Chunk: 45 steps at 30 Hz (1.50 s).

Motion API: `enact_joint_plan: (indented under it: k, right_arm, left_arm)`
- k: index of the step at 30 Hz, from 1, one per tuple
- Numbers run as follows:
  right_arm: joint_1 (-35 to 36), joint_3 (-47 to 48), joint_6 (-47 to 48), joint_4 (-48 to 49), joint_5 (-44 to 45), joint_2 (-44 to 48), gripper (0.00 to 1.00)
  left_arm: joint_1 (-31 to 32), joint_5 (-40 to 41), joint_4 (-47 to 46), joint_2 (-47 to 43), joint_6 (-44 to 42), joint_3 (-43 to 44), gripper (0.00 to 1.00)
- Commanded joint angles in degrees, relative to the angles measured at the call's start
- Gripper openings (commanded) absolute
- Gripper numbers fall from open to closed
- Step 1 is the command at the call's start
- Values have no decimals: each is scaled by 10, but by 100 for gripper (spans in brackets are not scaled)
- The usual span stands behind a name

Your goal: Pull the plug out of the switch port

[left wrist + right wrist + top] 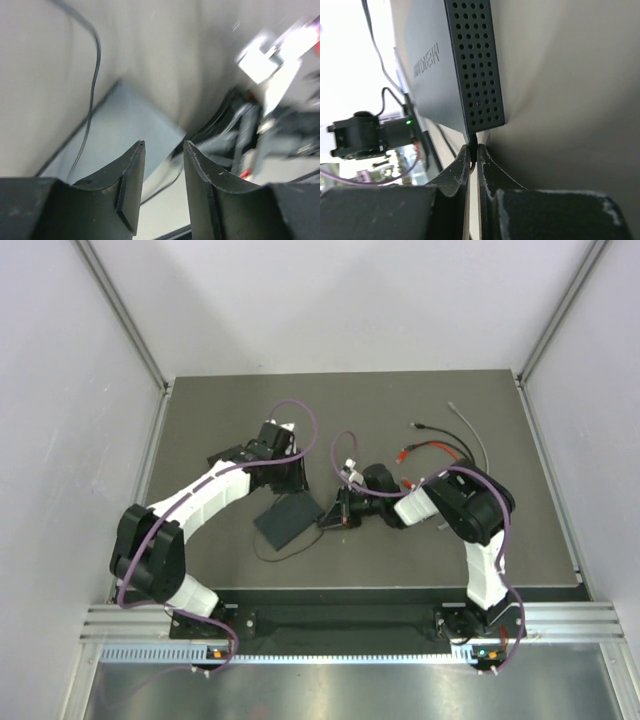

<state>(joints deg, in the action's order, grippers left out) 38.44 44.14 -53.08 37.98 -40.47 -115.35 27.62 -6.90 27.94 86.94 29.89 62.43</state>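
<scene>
The switch (288,519) is a flat dark box lying near the table's middle. In the right wrist view its perforated side (475,65) faces me. A small black plug (473,141) sticks out of its near corner. My right gripper (473,150) is shut on that plug; from above it sits at the switch's right corner (333,516). My left gripper (290,480) hovers just behind the switch. In the left wrist view the left gripper (163,146) is open with nothing between its fingers, and the switch (125,130) lies below them.
A thin black cable (285,555) loops from the switch toward the front edge; it also shows in the left wrist view (95,65). Loose red-tipped leads (430,448) and a grey cable (465,425) lie at the back right. White walls enclose the table.
</scene>
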Motion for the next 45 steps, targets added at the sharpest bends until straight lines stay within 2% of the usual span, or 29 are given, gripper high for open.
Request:
enact_joint_plan:
  k: [1,8,15,28,39,45]
  right_arm:
    - [-36,38,126,-170,29,15,0]
    - [-64,60,142,-178,0,19,0]
    - [-65,51,129,-146,-14,15,0]
    - [-61,48,97,-101,-35,5,0]
    - [-59,47,80,-78,-41,-1,0]
    - [-57,43,73,-71,-42,6,0]
  left_arm:
    - [41,63,71,4,-33,-8,41]
    - [152,227,105,46,-47,17,38]
    - [172,274,89,85,-65,26,40]
    - [176,252,53,136,-70,48,42]
    - [183,217,12,147,-62,27,44]
    - [183,266,45,193,-43,47,44]
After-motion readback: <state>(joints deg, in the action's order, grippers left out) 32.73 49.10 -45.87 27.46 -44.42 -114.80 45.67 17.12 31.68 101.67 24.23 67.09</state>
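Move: The half-open left hand hangs above and beyond the switch, whose middle lies about 6 cm back, 2 cm to its left and 10 cm below. The black plug is some 7 cm back and 6 cm to the right of the left hand, at the switch's height. The black adapter sits about 9 cm ahead and 15 cm left of the left hand. From the right hand, already pinching the plug, the switch's middle is roughly 7 cm left and 1 cm ahead, about level. The left hand draws back about 6 cm while sinking onto the switch's plug end, then comes forward some 3 cm and edges right, ending about 7 cm lower with its left side rolled up nearly 30 degrees, so that the half-open fingers point down and forward at the edge beside the plug. Meanwhile the right hand keeps its shut pinch on the plug, carries it about 3 cm forward and 2 cm right early on, then holds it there with hardly a turn. ##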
